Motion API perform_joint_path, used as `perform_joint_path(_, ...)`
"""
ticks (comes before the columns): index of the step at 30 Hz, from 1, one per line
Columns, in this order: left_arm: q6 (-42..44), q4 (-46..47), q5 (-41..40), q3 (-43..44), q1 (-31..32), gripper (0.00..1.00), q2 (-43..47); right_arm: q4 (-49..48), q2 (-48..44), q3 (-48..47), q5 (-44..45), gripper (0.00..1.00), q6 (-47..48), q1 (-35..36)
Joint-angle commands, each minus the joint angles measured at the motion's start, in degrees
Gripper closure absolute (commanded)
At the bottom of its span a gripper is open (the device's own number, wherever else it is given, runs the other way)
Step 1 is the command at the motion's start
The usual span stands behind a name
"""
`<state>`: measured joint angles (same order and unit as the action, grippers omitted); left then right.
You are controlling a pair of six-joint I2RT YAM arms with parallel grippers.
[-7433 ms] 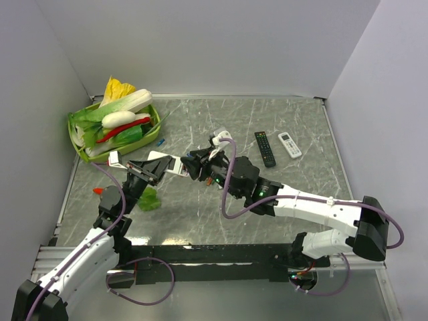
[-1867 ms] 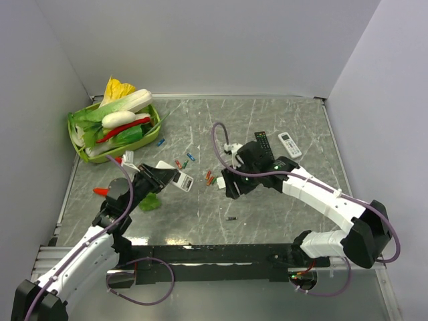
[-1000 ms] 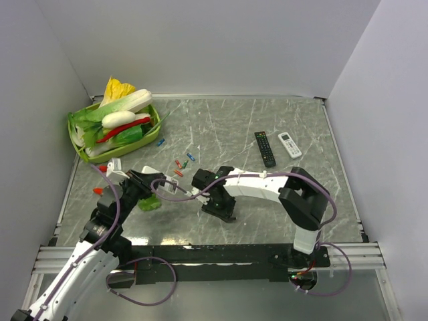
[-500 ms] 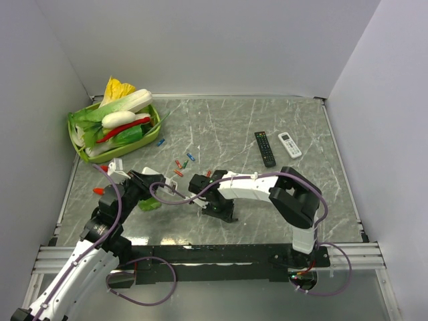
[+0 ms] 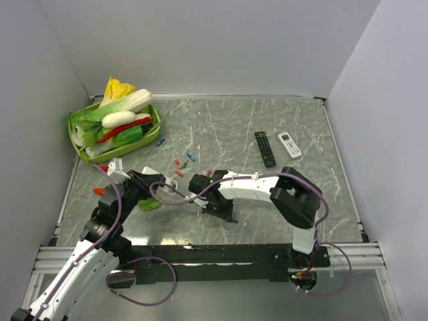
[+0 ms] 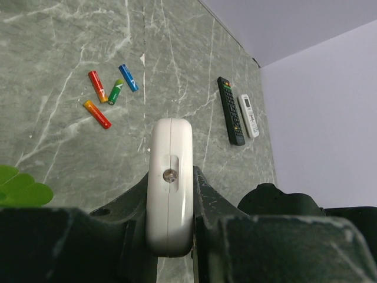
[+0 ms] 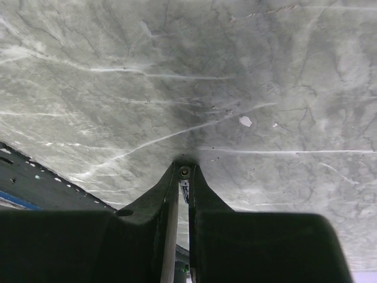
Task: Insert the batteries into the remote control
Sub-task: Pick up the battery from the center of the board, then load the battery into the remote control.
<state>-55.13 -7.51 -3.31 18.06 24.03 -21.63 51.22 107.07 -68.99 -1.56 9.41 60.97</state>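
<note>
The remote control (image 6: 169,177) shows edge-on as a white rounded body, and my left gripper (image 6: 169,197) is shut on it above the near-left table; from above it is the white piece (image 5: 174,184) at the left gripper (image 5: 164,187). Loose batteries lie on the table: red (image 6: 96,78), green (image 6: 115,92), blue (image 6: 128,77) and orange-red (image 6: 97,114). Others lie at centre (image 5: 178,164), (image 5: 208,173). My right gripper (image 5: 223,212) points down at the table, its jaws (image 7: 184,177) pinched on the end of a thin dark battery (image 7: 185,171).
A green basket (image 5: 83,152) of vegetables stands at the far left, with a blue battery (image 5: 160,142) beside it. A long black remote (image 5: 265,148) and an all-white remote (image 5: 289,144) lie at right. A green leaf (image 5: 150,202) and a red piece (image 5: 99,191) lie by the left arm.
The right gripper's jaws have drawn together around the thin dark battery on the table, and its arm has edged slightly left. The left arm and the remote control have moved lower.
</note>
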Motion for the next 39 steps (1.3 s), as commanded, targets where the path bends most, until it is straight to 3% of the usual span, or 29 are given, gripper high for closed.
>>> perform_joint_path(1,-0.2,5.7,1.4,1.5,-0.1,0.98,0.4,-5.1,-5.5,-0.1,-1.0,1.00,-1.5,-1.5)
perform_joint_path(11,-5.0,13.5,2.9,-1.9,-0.1,0.98,1.1,-14.0,-22.1,-1.1,-5.3,1.00,-14.7,-9.9)
perform_joint_path(18,-11.6,25.1,6.8,-5.1,-0.1,0.98,-1.4,-27.6,-34.0,0.8,-7.3,1.00,-27.8,-10.3)
perform_joint_path(23,-16.9,35.9,8.4,-7.9,-0.1,0.98,-4.6,-43.6,-39.6,6.1,-6.1,1.00,-38.3,-9.4)
perform_joint_path(32,-23.9,51.8,11.0,-9.3,-0.1,0.98,-10.2,-58.7,-39.3,10.0,-1.4,1.00,-43.2,-6.6)
perform_joint_path(39,-24.6,54.4,10.8,-8.7,-0.1,0.98,-10.8,-62.8,-38.6,11.8,1.1,1.00,-44.3,-5.7)
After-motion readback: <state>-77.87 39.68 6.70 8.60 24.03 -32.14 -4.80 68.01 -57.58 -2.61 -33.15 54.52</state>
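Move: The right hand, low on the table, already pinches a battery. The open compartment of the white remote control in the left hand lies about 16 cm to its left, 3 cm ahead and 16 cm above. From the right hand, a loose orange battery lies 16 cm ahead and 7 cm left, and the red-green-orange trio 18 cm ahead and 17 cm left, both at table level. From the left hand, the pinched battery is some 22 cm right, 8 cm back and 17 cm below. Up and away from the table goes the right hand, some 30 cm, drifting about 10 cm left and 7 cm forward towards the remote control, its grip on the battery kept, while the wrist swings roughly 90 degrees so the downward fingers end nearly level, pointing left and forward. The left hand, still gripping the remote control, rises about 8 cm, eases 4 cm right and rolls its left side down. ##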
